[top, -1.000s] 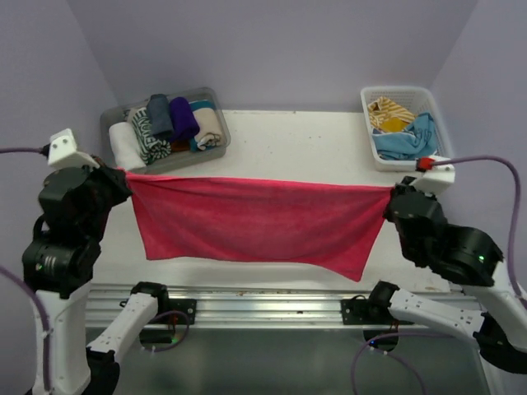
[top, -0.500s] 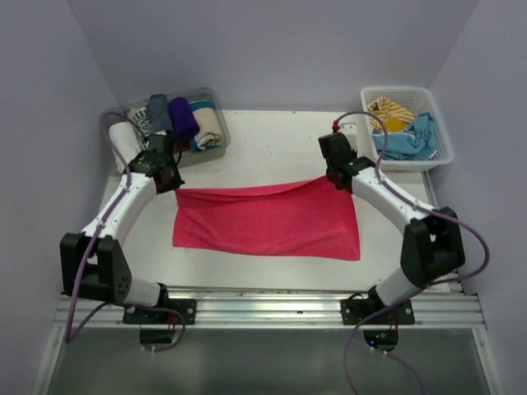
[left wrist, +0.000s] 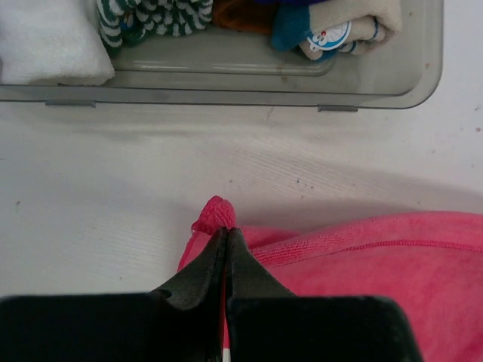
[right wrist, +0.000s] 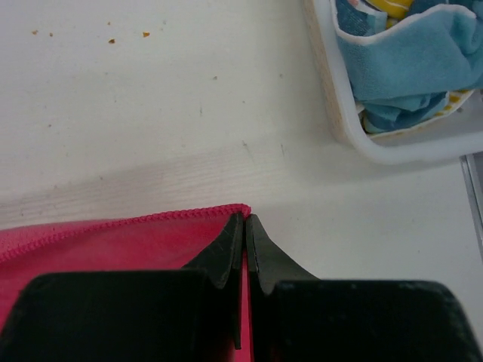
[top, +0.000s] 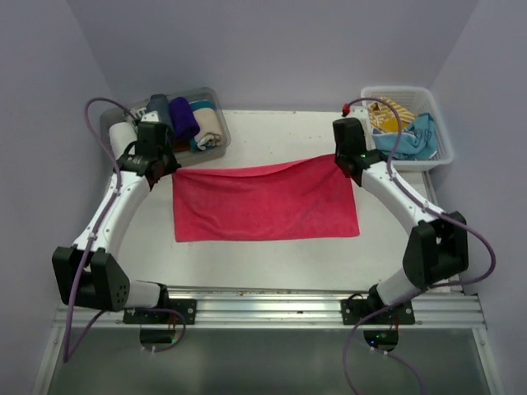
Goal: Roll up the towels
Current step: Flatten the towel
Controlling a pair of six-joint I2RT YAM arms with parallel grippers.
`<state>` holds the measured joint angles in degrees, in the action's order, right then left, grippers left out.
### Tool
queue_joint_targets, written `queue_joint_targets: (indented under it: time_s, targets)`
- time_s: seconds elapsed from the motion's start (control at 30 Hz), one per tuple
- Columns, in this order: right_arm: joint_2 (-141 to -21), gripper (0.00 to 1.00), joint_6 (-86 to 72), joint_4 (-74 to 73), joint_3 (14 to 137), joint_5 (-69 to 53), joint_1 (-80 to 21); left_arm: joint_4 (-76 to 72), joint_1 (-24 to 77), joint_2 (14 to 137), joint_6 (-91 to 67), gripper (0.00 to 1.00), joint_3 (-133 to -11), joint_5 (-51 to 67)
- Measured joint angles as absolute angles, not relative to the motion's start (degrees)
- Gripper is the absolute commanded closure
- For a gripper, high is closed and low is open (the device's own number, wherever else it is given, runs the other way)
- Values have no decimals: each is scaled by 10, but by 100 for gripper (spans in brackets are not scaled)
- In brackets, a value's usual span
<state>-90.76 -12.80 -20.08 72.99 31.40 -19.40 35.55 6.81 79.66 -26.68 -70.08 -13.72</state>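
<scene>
A hot pink towel [top: 263, 206] lies spread across the middle of the table, its far edge lifted a little at both corners. My left gripper [top: 169, 167] is shut on the far left corner [left wrist: 216, 217]. My right gripper [top: 344, 164] is shut on the far right corner [right wrist: 240, 213]. More towels sit unrolled in the white basket [top: 437, 126]: a light blue one [top: 410, 141] and a mustard-yellow striped one [top: 390, 112]. Both show in the right wrist view, the blue towel [right wrist: 407, 68] uppermost.
A clear plastic tray [top: 216, 145] at the far left holds several rolled towels, seen close in the left wrist view [left wrist: 377, 75]. The basket stands at the far right corner. Purple walls close in the table on three sides. Both arms reach far over the table.
Both arms came down toward the table, carrying the stretched pink towel with them. The towel went from hanging to lying partly on the table, its far edge still held up.
</scene>
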Motion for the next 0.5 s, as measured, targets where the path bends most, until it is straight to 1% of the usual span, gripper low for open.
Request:
queue_joint_targets:
  time_s: [0.13,0.27,0.4,0.5]
  targets:
    - [-782,100,-130,-241,692,303,-195,371,68,697,-256,100,-686,-137]
    - [-640,100,-131,-284,691,300,-195,400,68,598,-246,100,-708,-137]
    - [-519,100,-133,-352,723,300,-195,423,68,527,-242,100,-754,-137]
    - [-463,100,-135,-402,759,299,-195,443,68,480,-243,100,-773,-134]
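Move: Between the two hands, held by its far corners, the towel slopes down to the table. Its middle is about 28 cm right, 7 cm back and 12 below the left hand, and about 24 cm left, 12 cm back and 12 below the right hand. The grey bin of rolled towels sits some 18 cm ahead of the left hand and 5 cm left; the white basket lies roughly 14 cm ahead of the right hand and 27 cm right. Both are about 9 cm lower. Sweeping up and back together, away from the bin and the basket, both hands keep their closed grip on the towel's far corners. The left rises about 19 cm and comes back some 11; the right rises about 21, comes back 18 and swings 6 cm outward to its right, widening the span. Both wrists tip their fingers up by roughly 25 to 30 degrees. ##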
